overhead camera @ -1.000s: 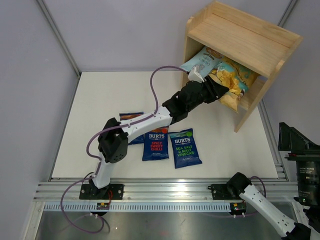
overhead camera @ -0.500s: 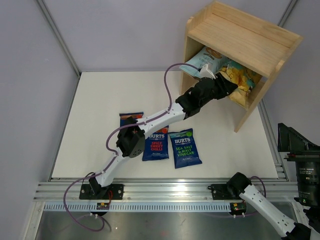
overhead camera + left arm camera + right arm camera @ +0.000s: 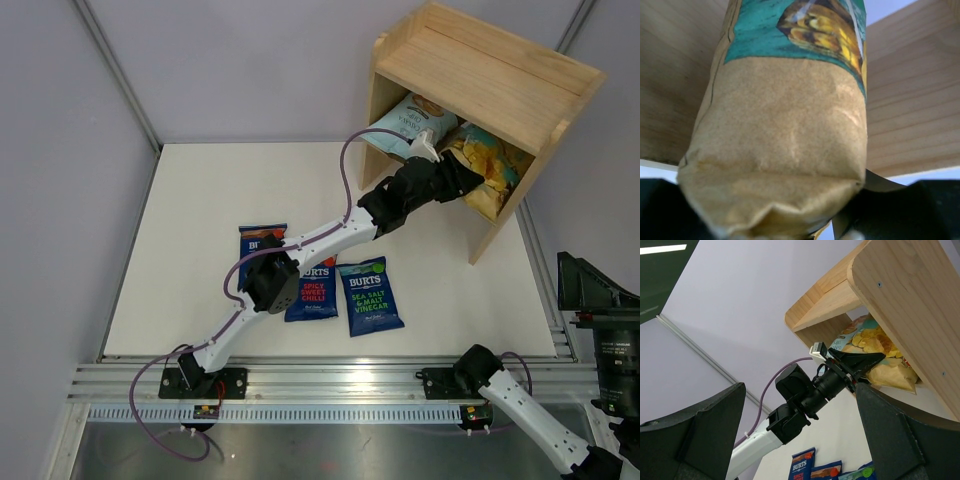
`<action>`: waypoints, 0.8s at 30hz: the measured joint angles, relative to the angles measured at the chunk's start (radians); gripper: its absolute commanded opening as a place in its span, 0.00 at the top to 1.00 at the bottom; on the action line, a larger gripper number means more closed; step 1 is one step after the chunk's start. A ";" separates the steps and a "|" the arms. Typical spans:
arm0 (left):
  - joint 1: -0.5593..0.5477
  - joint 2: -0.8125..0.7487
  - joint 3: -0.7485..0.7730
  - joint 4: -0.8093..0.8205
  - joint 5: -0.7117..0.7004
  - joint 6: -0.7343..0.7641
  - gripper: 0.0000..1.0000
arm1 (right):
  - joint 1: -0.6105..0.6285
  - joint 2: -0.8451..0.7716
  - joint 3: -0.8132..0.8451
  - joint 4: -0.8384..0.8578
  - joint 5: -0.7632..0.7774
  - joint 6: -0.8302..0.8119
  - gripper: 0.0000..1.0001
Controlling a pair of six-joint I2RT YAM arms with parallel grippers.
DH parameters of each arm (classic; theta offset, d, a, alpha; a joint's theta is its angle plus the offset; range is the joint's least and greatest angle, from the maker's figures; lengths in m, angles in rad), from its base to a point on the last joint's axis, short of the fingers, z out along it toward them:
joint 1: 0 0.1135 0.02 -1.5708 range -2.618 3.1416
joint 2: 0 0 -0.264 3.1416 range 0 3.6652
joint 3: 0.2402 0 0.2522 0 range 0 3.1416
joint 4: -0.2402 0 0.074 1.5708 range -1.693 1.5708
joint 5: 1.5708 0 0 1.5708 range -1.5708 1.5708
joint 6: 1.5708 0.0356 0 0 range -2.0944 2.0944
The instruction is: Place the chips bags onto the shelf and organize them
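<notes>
My left gripper [image 3: 462, 182] is half open around the lower end of the yellow-and-teal Kettle chips bag [image 3: 497, 170], which is inside the lower tier of the wooden shelf [image 3: 480, 70]. In the left wrist view the bag [image 3: 785, 125] fills the middle, with shelf boards [image 3: 920, 100] on both sides. A pale-blue bag [image 3: 408, 120] leans in the same tier to its left. Three dark-blue Burts bags lie flat on the table: one [image 3: 258, 240] half under the arm, a red-lettered one [image 3: 312, 288] and a green-lettered one [image 3: 368, 295]. My right gripper [image 3: 800, 440] is open and empty, high at the right.
The left arm's purple cable [image 3: 340, 185] loops above the table. The shelf's right side panel [image 3: 905, 300] stands close above my right gripper. Grey walls with metal struts [image 3: 115, 70] enclose the white table [image 3: 200, 220], and an aluminium rail [image 3: 330, 385] runs along its near edge.
The left arm has stretched further right and back, carrying the Kettle bag deeper into the lower tier. The right arm has barely moved.
</notes>
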 measured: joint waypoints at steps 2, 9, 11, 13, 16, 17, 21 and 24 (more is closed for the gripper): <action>0.000 0.001 0.001 0.000 0.024 0.000 0.46 | 0.000 -0.002 0.000 -0.001 0.000 0.000 0.00; 0.000 0.007 0.022 -0.010 0.092 0.023 0.23 | 0.000 -0.003 -0.006 0.000 -0.004 0.002 0.01; 0.001 0.007 0.024 -0.018 0.102 0.035 0.17 | 0.000 -0.003 -0.012 0.000 -0.005 0.005 0.01; 0.002 0.007 0.024 -0.036 0.109 0.051 0.12 | 0.000 -0.003 -0.015 -0.001 -0.011 0.010 0.00; 0.004 0.006 0.024 -0.071 0.116 0.076 0.08 | 0.000 -0.004 -0.015 0.000 -0.018 0.016 0.01; 0.005 0.001 0.024 -0.082 0.119 0.087 0.06 | 0.000 -0.005 -0.015 0.000 -0.021 0.018 0.01; 0.006 -0.029 0.023 -0.152 0.118 0.128 0.01 | 0.000 -0.008 -0.015 0.000 -0.025 0.024 0.01; 0.007 -0.063 -0.002 -0.194 0.116 0.159 0.01 | 0.000 -0.008 -0.015 0.000 -0.029 0.028 0.00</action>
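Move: The left gripper still pinches the near end of the yellow chips bag; the bag's middle lies about 8 cm ahead, 5 cm to the right and roughly level, inside the lower shelf. From the same gripper, the light blue bag is some 12 cm ahead and 13 cm left, and the shelf's right side panel about 3 cm ahead and 13 cm right, both near its height. From the right gripper the yellow bag lies about 36 cm ahead, 10 cm left, 15 cm down. Open the left gripper from about half to fully wide to let go of the yellow bag's end, drawing the hand back some 2.5 cm from it towards the robot. Dip about 1 cm midway and ease a little left at the end, turning the wrist slightly clockwise and then rolling its left side up about 10 degrees. ##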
